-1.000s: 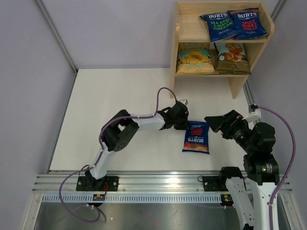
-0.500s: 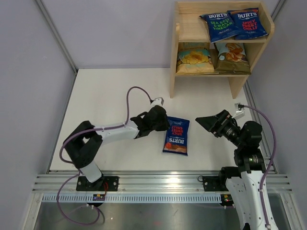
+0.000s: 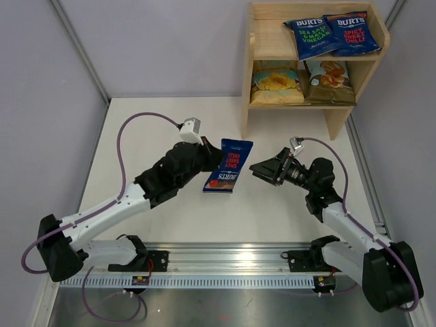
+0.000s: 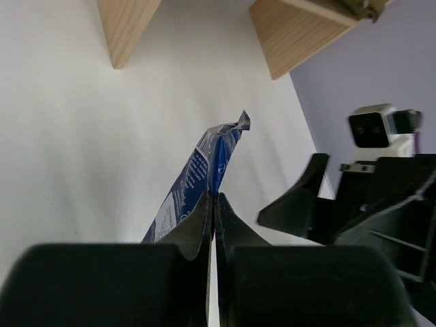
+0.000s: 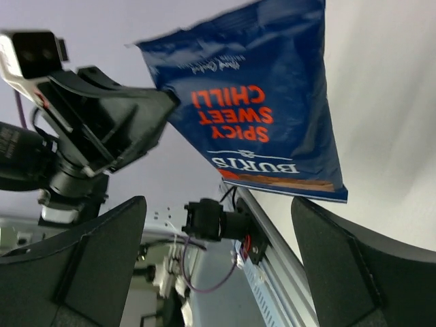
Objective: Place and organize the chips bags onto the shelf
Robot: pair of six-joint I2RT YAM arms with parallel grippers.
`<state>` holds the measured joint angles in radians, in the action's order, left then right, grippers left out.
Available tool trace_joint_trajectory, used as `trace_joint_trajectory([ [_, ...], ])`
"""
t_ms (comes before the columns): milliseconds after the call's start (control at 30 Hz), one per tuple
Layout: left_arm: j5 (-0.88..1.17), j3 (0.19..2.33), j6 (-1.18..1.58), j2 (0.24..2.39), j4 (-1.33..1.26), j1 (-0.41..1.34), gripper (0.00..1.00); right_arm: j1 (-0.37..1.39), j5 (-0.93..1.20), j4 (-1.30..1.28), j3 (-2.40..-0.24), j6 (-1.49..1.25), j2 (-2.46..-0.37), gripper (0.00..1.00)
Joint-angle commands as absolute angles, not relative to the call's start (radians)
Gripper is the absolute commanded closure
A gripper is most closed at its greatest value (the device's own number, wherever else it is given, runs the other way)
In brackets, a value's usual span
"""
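My left gripper (image 3: 214,158) is shut on the edge of a dark blue BURTS "spicy sweet chilli" chips bag (image 3: 229,167) and holds it off the table, left of the shelf's foot. In the left wrist view the fingers (image 4: 204,218) pinch the bag (image 4: 208,163) edge-on. My right gripper (image 3: 261,169) stands open just right of the bag, apart from it and facing its printed side (image 5: 262,109); nothing lies between its fingers (image 5: 102,266). The wooden shelf (image 3: 248,68) holds two blue bags (image 3: 315,35) on top and two tan bags (image 3: 276,83) below.
The top tier's left third (image 3: 272,37) is bare wood. The shelf's legs (image 4: 126,27) stand on the white table at the far right. Grey walls enclose the table, and an aluminium rail (image 3: 225,262) runs along the near edge by the arm bases.
The left arm has carried the blue bag up off the table, leftward and farther away. The right gripper, still open, has swung left toward the bag.
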<state>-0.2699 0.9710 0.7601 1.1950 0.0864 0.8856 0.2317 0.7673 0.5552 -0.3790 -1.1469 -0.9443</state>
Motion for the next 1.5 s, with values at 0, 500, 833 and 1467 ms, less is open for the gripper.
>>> trace_joint_trajectory([
  [0,-0.296,1.015,0.712,1.088,0.107,0.876,1.0,0.31,0.724,0.827,-0.454,-1.032,-1.041,0.05],
  [500,-0.137,1.135,0.695,0.873,0.147,0.873,1.0,0.477,0.834,1.15,-0.607,-0.908,-1.265,0.08],
  [833,-0.043,1.154,0.742,0.853,0.126,0.873,1.0,0.606,0.808,1.431,-0.721,-1.026,-1.384,0.29],
  [1467,0.13,1.216,0.279,0.842,0.376,0.873,0.01,0.606,0.894,0.705,-0.885,-0.876,-1.177,0.77],
])
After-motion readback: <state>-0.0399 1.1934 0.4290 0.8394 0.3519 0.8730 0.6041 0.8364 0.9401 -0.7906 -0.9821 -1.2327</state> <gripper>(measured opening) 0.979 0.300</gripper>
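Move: The spicy sweet chilli bag, already pinched by the left hand, has its middle roughly 2 cm right of and 2 cm back from that hand point, some 3 cm below it; the open right gripper waits about 13 cm to the right and 4 cm back. From the right hand the bag lies some 11 cm left and 2 cm ahead, about level. The shelf's near left foot stands about 20 cm ahead, 4 cm left and 24 cm below. The chilli bag goes up about 16 cm in the left hand and back and left by less, fingers tipping upward. The right hand reaches left some 11 cm towards it while rising, its fingers tipping up about 35 degrees, then closes on the bag's right edge, low down. The left hand then opens wide around the other side, as the right raises the bag another 4 cm. ##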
